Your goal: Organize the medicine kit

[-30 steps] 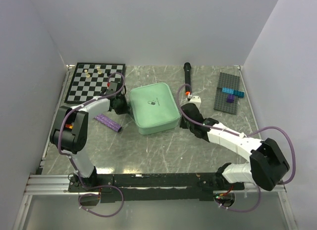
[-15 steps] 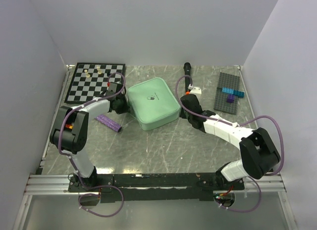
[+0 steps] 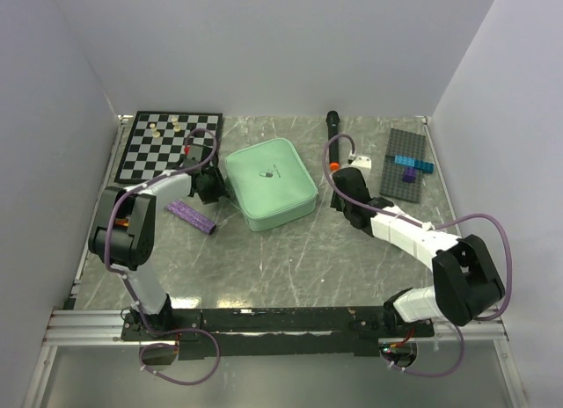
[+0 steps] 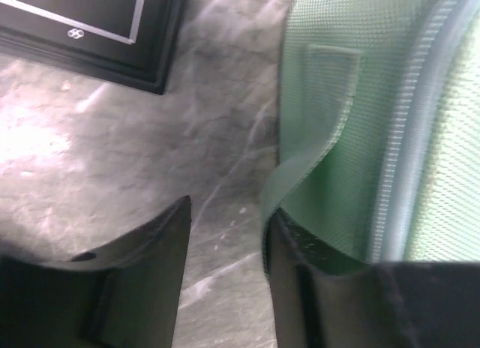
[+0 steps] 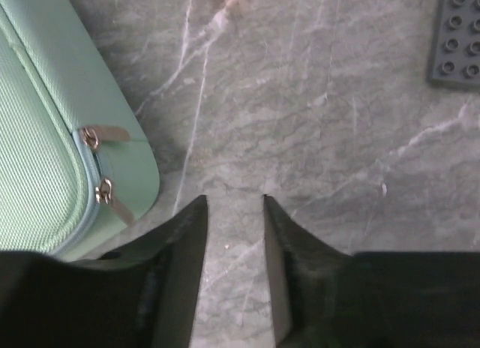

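The medicine kit (image 3: 268, 184), a mint-green zip case, lies shut in the middle of the table, its pill logo facing up. My left gripper (image 3: 212, 187) is at its left edge. In the left wrist view that gripper (image 4: 229, 207) is open over bare table, and its right finger touches the case's green strap loop (image 4: 304, 172). My right gripper (image 3: 341, 186) is off the case's right side. In the right wrist view it (image 5: 234, 199) is open with nothing between the fingers, and the case corner with two zip pulls (image 5: 99, 164) is apart from it on the left.
A chessboard (image 3: 167, 144) lies at the back left, with a purple bar (image 3: 192, 216) in front of it. A black microphone with an orange ring (image 3: 333, 135) lies behind my right gripper. A grey studded plate (image 3: 405, 162) carrying purple and blue bricks sits at the back right. White walls enclose the table.
Both grippers have gone from shut to open. My right gripper left the case's right edge and moved back and to the right. The case shifted slightly left and back.
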Controlling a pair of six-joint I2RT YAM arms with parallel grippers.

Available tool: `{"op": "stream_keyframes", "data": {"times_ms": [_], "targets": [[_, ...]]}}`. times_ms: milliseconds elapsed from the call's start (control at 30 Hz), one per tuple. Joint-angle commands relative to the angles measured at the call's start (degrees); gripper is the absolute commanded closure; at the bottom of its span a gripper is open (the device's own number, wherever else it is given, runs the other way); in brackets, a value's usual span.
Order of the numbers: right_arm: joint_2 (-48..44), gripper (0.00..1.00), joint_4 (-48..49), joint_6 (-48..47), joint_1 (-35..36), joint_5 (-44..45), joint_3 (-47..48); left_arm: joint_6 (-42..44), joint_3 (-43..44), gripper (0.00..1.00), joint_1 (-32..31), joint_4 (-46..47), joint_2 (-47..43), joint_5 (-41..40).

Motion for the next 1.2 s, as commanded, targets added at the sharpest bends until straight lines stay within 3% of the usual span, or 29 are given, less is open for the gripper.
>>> {"op": "stream_keyframes", "data": {"times_ms": [0,133,267,400,467,667,1000,1167], "targets": [[-5.6,0.52,-1.4,-0.5,0.1,1.0,-0.8,-0.7,-1.8,0.47,1.1,-1.6,-3.3,-2.2],[-9.6,0.41,-2.9,-0.7,0.3,0.5,-1.0,-2.6,-3.1,0.32,1.0,-0.3,-9.5,-2.2],[-13.7,0.35,-4.5,-1.1,1.3,0.9,-1.2,-5.3,-7.3,0.26,0.9,5.2,-18.5,0.6],[-18.1,0.33,-7.1,-1.3,2.4,2.5,-1.9,-7.8,-14.2,0.16,0.7,8.8,-30.4,-4.4],[-21.3,0.33,-9.1,-0.1,2.7,4.2,-2.5,-7.1,-15.6,0.04,0.7,7.2,-36.1,-7.2],[-31.1,0.33,-9.7,1.0,2.8,4.3,-9.3,-7.1,-16.4,0.04,0.8,-4.6,-44.9,-17.2],[-33.3,0.36,-13.7,-2.5,6.1,5.8,-3.0,-5.7,-20.0,0.04,1.2,-4.8,-50.4,-12.2],[-30.2,0.36,-14.6,-6.0,15.3,13.2,2.7,-5.1,-19.8,0.04,1.2,-4.8,-52.9,-12.2]]}}
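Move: The closed medicine kit lies with its middle about 12 cm to my left hand's right and 4 cm ahead, level with it; its side strap still sits at the open fingers' right tip. The purple microphone is some 11 cm left of that hand and 4 cm back, the chessboard's middle 19 cm ahead and 18 cm left. From my right hand the kit is roughly 8 cm ahead, 17 cm left and 6 cm lower; the black microphone lies 23 cm straight ahead. I open my left hand the rest of the way and ease it back and left off the kit's strap, then lift it steeply some 17 cm, tipping the fingers up over 20 degrees, before sinking a little, still drawing back. My right hand, opening further, rises and retreats about 8 cm towards my base, drifting slightly right, away from the kit. ##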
